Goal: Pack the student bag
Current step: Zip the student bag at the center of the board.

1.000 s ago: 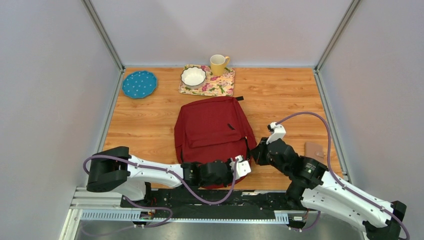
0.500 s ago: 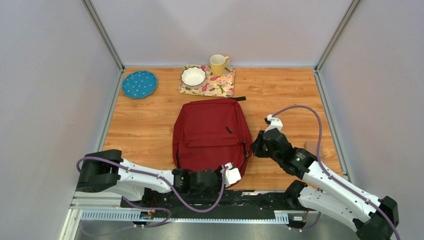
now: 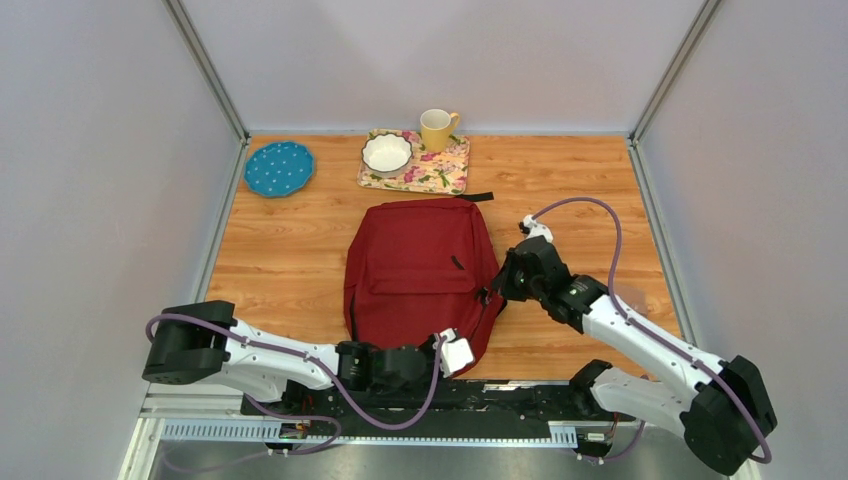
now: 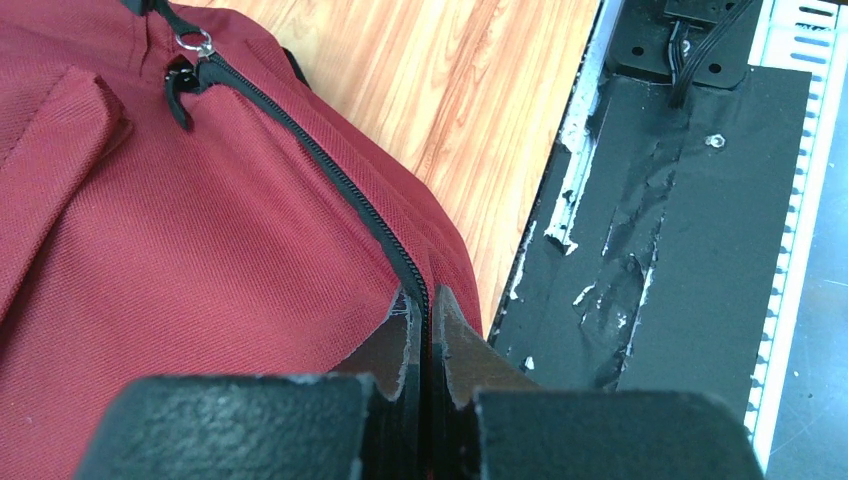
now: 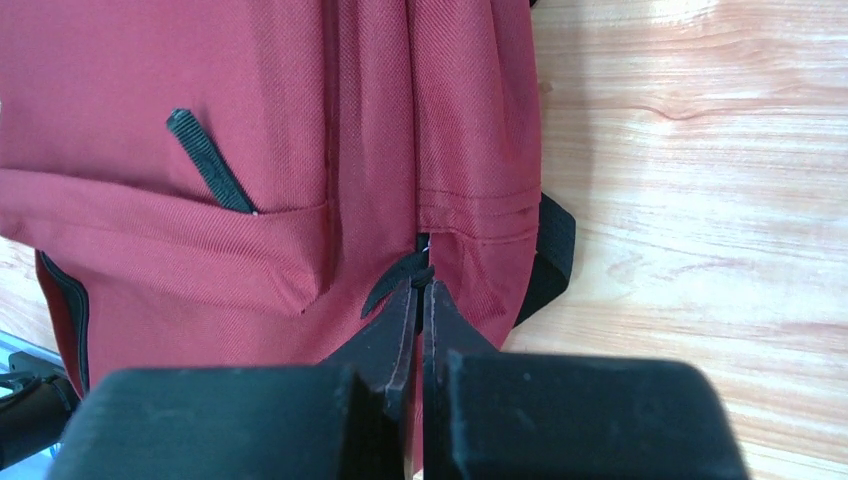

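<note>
The student bag (image 3: 415,265), dark red with black zippers, lies flat in the middle of the wooden table. My left gripper (image 3: 452,352) is at the bag's near right corner. In the left wrist view the left gripper (image 4: 428,312) is shut on the bag's black zipper seam (image 4: 330,170), which runs up to a slider with a metal ring (image 4: 196,44). My right gripper (image 3: 493,290) sits at the bag's right side. In the right wrist view the right gripper (image 5: 420,288) is shut on a black zipper pull (image 5: 398,280) beside a black strap (image 5: 552,258).
At the back of the table a floral mat (image 3: 440,172) carries a white bowl (image 3: 386,153) and a yellow mug (image 3: 436,128). A blue plate (image 3: 279,168) lies at the back left. The black base rail (image 4: 680,240) runs right beside the bag's near corner.
The left gripper has pulled back and left toward the near edge. The right gripper has moved away along the bag's side. The bag has flattened and shifted slightly left.
</note>
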Action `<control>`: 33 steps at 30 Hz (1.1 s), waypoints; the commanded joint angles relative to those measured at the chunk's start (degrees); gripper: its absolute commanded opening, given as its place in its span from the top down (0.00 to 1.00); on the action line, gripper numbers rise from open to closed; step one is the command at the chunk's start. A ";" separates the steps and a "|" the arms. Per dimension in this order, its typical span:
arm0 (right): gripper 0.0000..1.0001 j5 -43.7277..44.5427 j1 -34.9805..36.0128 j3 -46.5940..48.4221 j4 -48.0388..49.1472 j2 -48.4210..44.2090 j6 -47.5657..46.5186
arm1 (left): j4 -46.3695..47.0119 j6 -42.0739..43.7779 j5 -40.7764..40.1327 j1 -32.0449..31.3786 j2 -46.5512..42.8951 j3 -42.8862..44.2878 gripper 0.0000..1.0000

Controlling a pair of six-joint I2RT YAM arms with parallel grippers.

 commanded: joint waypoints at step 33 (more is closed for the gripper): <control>1.00 -2.53 3.63 -3.01 -2.75 -19.93 2.11 | -1.00 -6.96 1.40 8.52 11.04 16.37 0.16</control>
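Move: The right hand's shut fingers already hold the zip slider's cord, with the slider about 1 cm back and 2 cm below them. The second zip pull lies about 2 cm left of this hand, and the front pocket tab some 6 cm ahead and 6 cm left, both about 2 cm lower. From the left hand, pinching the zip at the bag's near corner, the slider is roughly 14 cm ahead and 5 cm right, at about its height. The right hand keeps its pinch on the slider's cord, dips slightly forward and down, then rises and draws back to end about 4 cm higher and 4 cm nearer, tilting by some 12 degrees. The left fingers spread wide and let go of the zip at the near corner; that hand then goes some 7 cm forward and 5 cm right towards the slider, arching up and starting down again, turning about 15 degrees counter-clockwise. ##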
